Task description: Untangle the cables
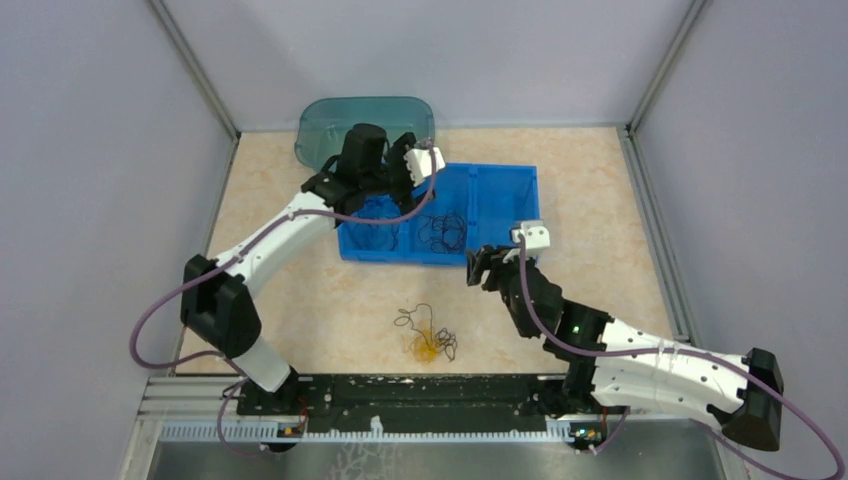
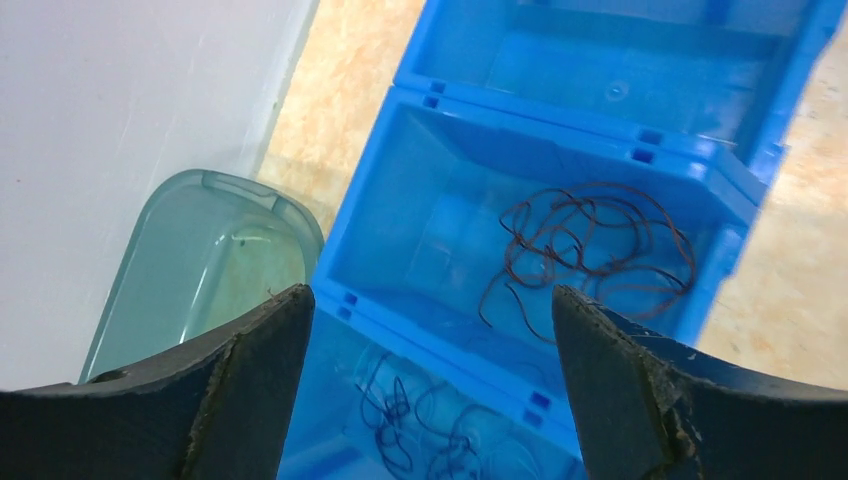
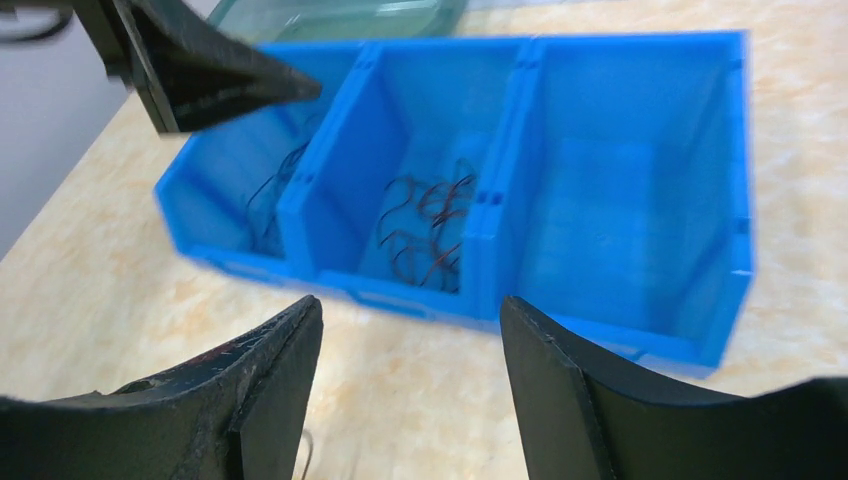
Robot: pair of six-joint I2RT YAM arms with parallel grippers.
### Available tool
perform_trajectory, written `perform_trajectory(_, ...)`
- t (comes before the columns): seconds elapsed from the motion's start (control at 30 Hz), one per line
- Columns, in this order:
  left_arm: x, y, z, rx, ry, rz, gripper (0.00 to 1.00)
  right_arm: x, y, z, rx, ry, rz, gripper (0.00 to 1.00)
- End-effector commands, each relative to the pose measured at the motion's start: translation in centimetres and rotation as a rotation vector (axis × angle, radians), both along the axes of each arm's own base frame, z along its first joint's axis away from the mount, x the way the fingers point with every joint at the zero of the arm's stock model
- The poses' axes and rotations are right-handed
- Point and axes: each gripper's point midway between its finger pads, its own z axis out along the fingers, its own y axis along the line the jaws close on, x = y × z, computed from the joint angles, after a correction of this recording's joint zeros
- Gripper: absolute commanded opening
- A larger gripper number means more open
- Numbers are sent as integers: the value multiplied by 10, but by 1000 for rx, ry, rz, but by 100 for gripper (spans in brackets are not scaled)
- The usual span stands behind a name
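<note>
A tangle of thin cables (image 1: 428,337), yellow-orange and black, lies on the table in front of the blue three-part bin (image 1: 505,210). A dark cable (image 1: 441,231) sits in the bin's middle compartment, also seen as a dark reddish cable (image 2: 590,250) (image 3: 425,225). A bluish cable (image 2: 420,430) lies in the left compartment, directly under my left gripper (image 2: 430,300) (image 1: 403,172), which hovers open and empty above it. My right gripper (image 3: 410,305) (image 1: 482,270) is open and empty over bare table at the bin's front edge.
A translucent teal container (image 1: 325,125) (image 2: 200,260) stands behind the bin's left end, against the back wall. The bin's right compartment (image 3: 620,200) holds nothing. Enclosure walls close in the left, right and far sides.
</note>
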Motion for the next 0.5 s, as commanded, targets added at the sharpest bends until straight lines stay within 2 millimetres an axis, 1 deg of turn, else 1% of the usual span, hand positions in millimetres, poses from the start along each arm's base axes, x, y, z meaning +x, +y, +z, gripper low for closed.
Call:
perform_trajectory(0.0, -47, 19, 25, -6, 65, -76, 95, -22, 42, -10, 23, 100, 252, 66)
perform_trajectory(0.1, -94, 32, 12, 21, 110, -185, 96, -45, 65, -40, 14, 215, 412, 66)
perform_trajectory(0.17, -123, 42, 1, 33, 134, -243, 95, -59, 76, -56, 46, 280, 482, 66)
perform_trajectory(0.23, -147, 52, -10, 48, 141, -290, 95, -71, 88, -68, 88, 318, 559, 66)
perform_trajectory(0.33, -170, 63, -17, 45, 143, -310, 95, -80, 102, -82, 132, 346, 627, 66)
perform_trajectory(0.47, -185, 71, -13, 28, 124, -319, 94, -78, 115, -104, 105, 393, 631, 64)
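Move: The tangle of brown and yellow cables lies about 9 cm back from the right hand, 10 cm to its left and some 22 cm below. From that hand, the middle compartment, with dark cables in it, is centred roughly 17 cm ahead, 8 cm left and 19 cm down. The left hand hangs over that compartment, whose middle is level with it and 3 cm right; the left compartment is 12 cm left, and the tangle 26 cm straight back. The remaining tangle is closed in on from both sides: the right hand sinks about 12 cm while swinging left and back towards it, tipping its fingers down and turning counter-clockwise by some 30 degrees. The empty left hand leaves the middle compartment, sweeping about 16 cm back and 7 cm left, rising slightly, then dipping. Both grippers stay open, touching nothing. ##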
